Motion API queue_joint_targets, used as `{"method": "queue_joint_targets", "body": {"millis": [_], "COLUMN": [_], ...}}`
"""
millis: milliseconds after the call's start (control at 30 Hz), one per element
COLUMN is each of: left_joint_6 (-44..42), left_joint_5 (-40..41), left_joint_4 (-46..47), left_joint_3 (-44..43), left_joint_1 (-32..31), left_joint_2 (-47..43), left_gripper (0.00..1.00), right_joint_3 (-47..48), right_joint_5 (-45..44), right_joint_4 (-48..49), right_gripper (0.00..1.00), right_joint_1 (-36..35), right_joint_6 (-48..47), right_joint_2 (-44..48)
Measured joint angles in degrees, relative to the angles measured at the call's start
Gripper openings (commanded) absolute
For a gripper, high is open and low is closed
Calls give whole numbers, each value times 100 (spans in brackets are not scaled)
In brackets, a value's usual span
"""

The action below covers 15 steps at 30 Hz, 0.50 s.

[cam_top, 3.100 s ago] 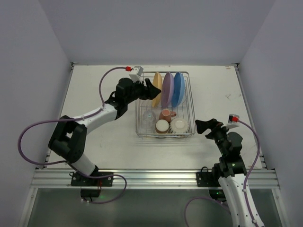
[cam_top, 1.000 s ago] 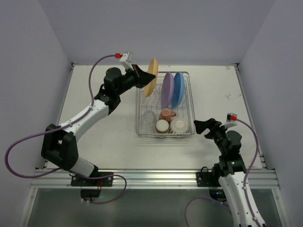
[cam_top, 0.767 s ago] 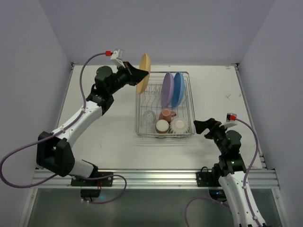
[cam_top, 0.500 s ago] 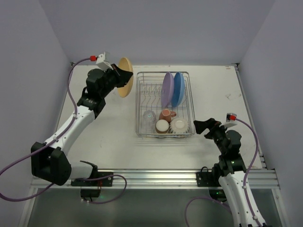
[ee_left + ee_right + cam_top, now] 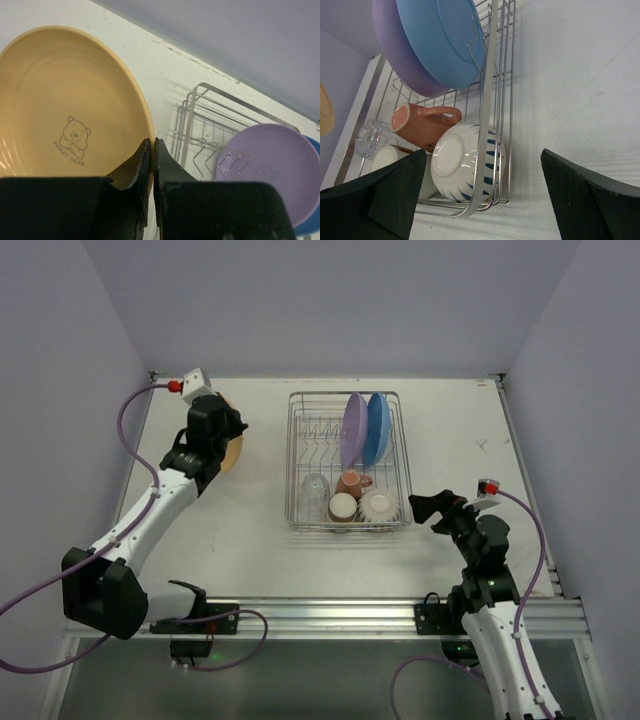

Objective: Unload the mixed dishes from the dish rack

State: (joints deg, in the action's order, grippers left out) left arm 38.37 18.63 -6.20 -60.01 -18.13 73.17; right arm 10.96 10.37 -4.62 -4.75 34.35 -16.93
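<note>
My left gripper (image 5: 224, 437) is shut on the rim of the yellow-orange plate (image 5: 60, 100), pinching it between both fingers. It holds the plate tilted, left of the dish rack (image 5: 293, 455) and outside it. Most of the plate (image 5: 234, 450) is hidden behind the wrist in the top view. In the rack the purple plate (image 5: 352, 430) and blue plate (image 5: 377, 428) stand upright. In front of them lie a glass tumbler (image 5: 315, 485), two reddish-brown cups (image 5: 350, 482) (image 5: 342, 506) and a ribbed bowl (image 5: 379, 504). My right gripper (image 5: 430, 508) stands open just right of the rack, holding nothing.
The rack's wire wall (image 5: 487, 125) stands between my right gripper (image 5: 482, 152) and the bowl (image 5: 462, 160). White walls close the table's left, back and right sides. The metal base rail (image 5: 320, 615) runs along the near edge.
My left arm has lifted the yellow-orange plate out of the rack and swung it left. The right arm has not moved.
</note>
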Motion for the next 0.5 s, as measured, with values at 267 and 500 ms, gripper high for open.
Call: {"method": "queue_joint_targets", "body": {"millis": [267,500], "left_joint_6": [-2,-9], "left_joint_5": [782,981], "left_joint_4": [-229,-382], "left_joint_3": [2,-37], "left_joint_1": [0,0], "left_joint_2": [411,1110], "left_gripper": [0,0], "right_joint_3": [0,0], "right_joint_5": [31,96], "right_joint_4": [0,13], "right_gripper": [99,99], "right_joint_1": [0,0], "right_joint_6": [-11,-11], "right_joint_2": [-2,-72]}}
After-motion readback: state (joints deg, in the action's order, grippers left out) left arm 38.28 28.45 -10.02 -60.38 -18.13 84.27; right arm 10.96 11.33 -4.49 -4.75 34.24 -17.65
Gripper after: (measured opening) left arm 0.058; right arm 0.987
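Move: The left gripper already holds the yellow plate by its rim. The open table it is being taken to, left of the dish rack, lies about 25 cm below this gripper and some 9 cm to its left, about level fore and aft. The rack's middle is roughly 28 cm right and 3 cm ahead, about 19 cm lower, with the purple plate about 29 cm right, 7 cm ahead and 12 cm below. From the right gripper that open table is about 54 cm left, 17 cm ahead and 14 cm below. Bring the left gripper down about 8 cm towards the open table left of the rack, easing it some 3 cm left, mainly at the start, so the plate goes on away from the rack. Tip the fingers further down by roughly 10 degrees while turning slightly counter-clockwise with the left side rising, and keep the plate's rim pinched. ##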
